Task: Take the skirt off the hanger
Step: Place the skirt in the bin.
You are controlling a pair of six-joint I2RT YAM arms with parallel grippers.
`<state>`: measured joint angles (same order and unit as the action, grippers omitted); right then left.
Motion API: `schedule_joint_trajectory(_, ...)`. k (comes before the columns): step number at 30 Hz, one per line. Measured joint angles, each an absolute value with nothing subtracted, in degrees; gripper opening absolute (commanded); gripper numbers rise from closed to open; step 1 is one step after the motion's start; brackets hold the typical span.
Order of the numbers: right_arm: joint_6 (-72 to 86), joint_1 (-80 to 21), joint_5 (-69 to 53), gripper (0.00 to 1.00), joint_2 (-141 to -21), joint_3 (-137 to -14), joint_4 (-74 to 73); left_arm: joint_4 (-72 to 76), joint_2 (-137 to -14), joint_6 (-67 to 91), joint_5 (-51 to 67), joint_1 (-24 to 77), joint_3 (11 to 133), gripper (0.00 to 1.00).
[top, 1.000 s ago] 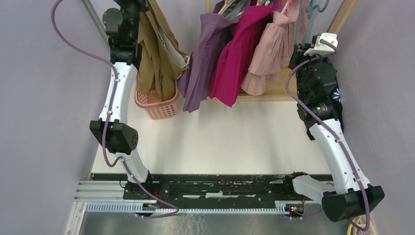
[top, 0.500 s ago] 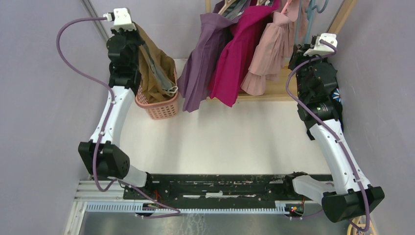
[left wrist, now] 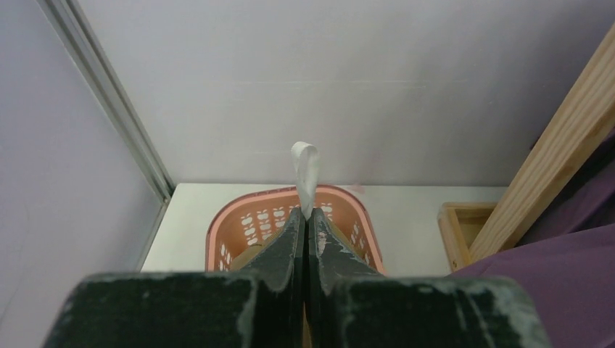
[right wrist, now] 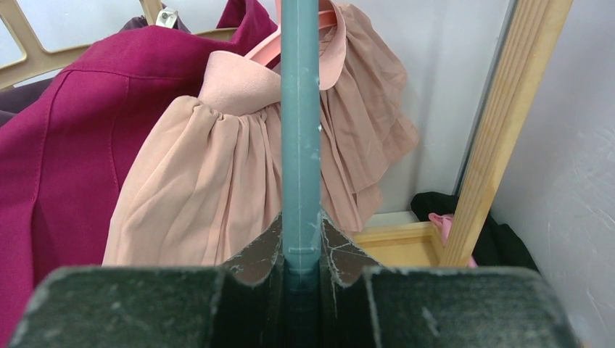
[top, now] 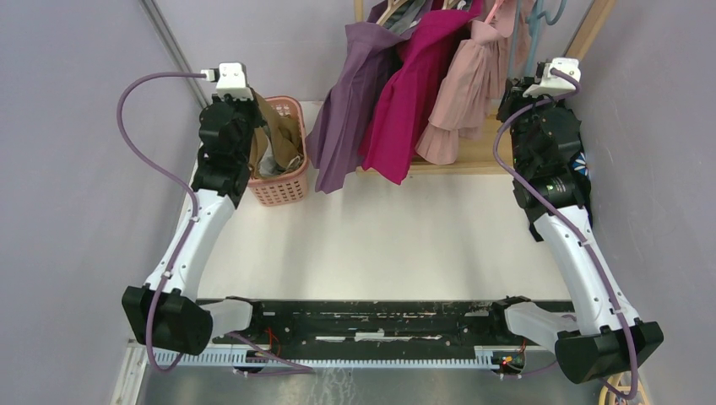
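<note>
The brown skirt point(top: 272, 139) hangs from my left gripper point(top: 253, 118) and bunches into the pink basket point(top: 279, 192). In the left wrist view my left gripper point(left wrist: 305, 214) is shut on the skirt's white loop point(left wrist: 305, 168), with a bit of brown cloth point(left wrist: 243, 254) below it over the basket point(left wrist: 221, 226). My right gripper point(right wrist: 300, 226) is shut on the teal hanger point(right wrist: 300, 109), which stands upright and bare at the rack's right end. In the top view the right gripper point(top: 530, 83) is beside the wooden post, and the hanger's hook point(top: 550, 10) shows above it.
A purple garment point(top: 346, 101), a magenta one point(top: 414, 101) and a pale pink ruffled one point(top: 460, 110) hang on the wooden rack point(top: 481, 156). Grey walls stand close on both sides. Dark and pink cloth point(right wrist: 442, 217) lies beside the rack's base.
My left arm has come down and toward me, lowering the skirt into the basket. The right arm has not moved.
</note>
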<state>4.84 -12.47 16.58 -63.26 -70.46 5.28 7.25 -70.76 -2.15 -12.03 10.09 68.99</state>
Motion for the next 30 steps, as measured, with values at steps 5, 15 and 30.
schedule_joint_trajectory(5, 4.8, -12.5, 16.6, 0.01, -63.0, -70.5, 4.6, 7.0, -72.5, -2.2, -13.8, 10.1, 68.4, 0.03)
schedule_joint_trajectory(15, 4.6, -12.5, 17.1, 0.01, -59.2, -70.2, -0.2, 5.3, -91.3, 0.7, -14.3, 10.1, 72.9, 0.03)
schedule_joint_trajectory(30, 2.8, -12.5, 21.8, 0.01, -50.0, -69.3, -12.5, 1.3, -87.6, 5.4, -10.3, 10.1, 61.7, 0.99)
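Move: The left fingers still hold the brown skirt by its top, with its lower part already in the pink bin; the bin's middle is about 8 cm ahead, 1 cm left and some 30 cm below. The purple skirt hangs about 18 cm to the right, 5 cm ahead and 12 cm lower; the rack's post is roughly 23 cm right and 10 cm ahead. From the right hand, holding the blue hanger, the bin lies some 53 cm left, 12 ahead and 35 down. Down by a good 20 cm towards the bin goes the left hand, swinging out nearly 8 cm forward on the first half and drawing back about half of that while it sinks, the fingers tipping down some 30 degrees; at the bottom they spread wide to release the skirt's top over the bin. The right hand keeps the blue hanger pinched and eases back and rightward, away from the pink skirt. ##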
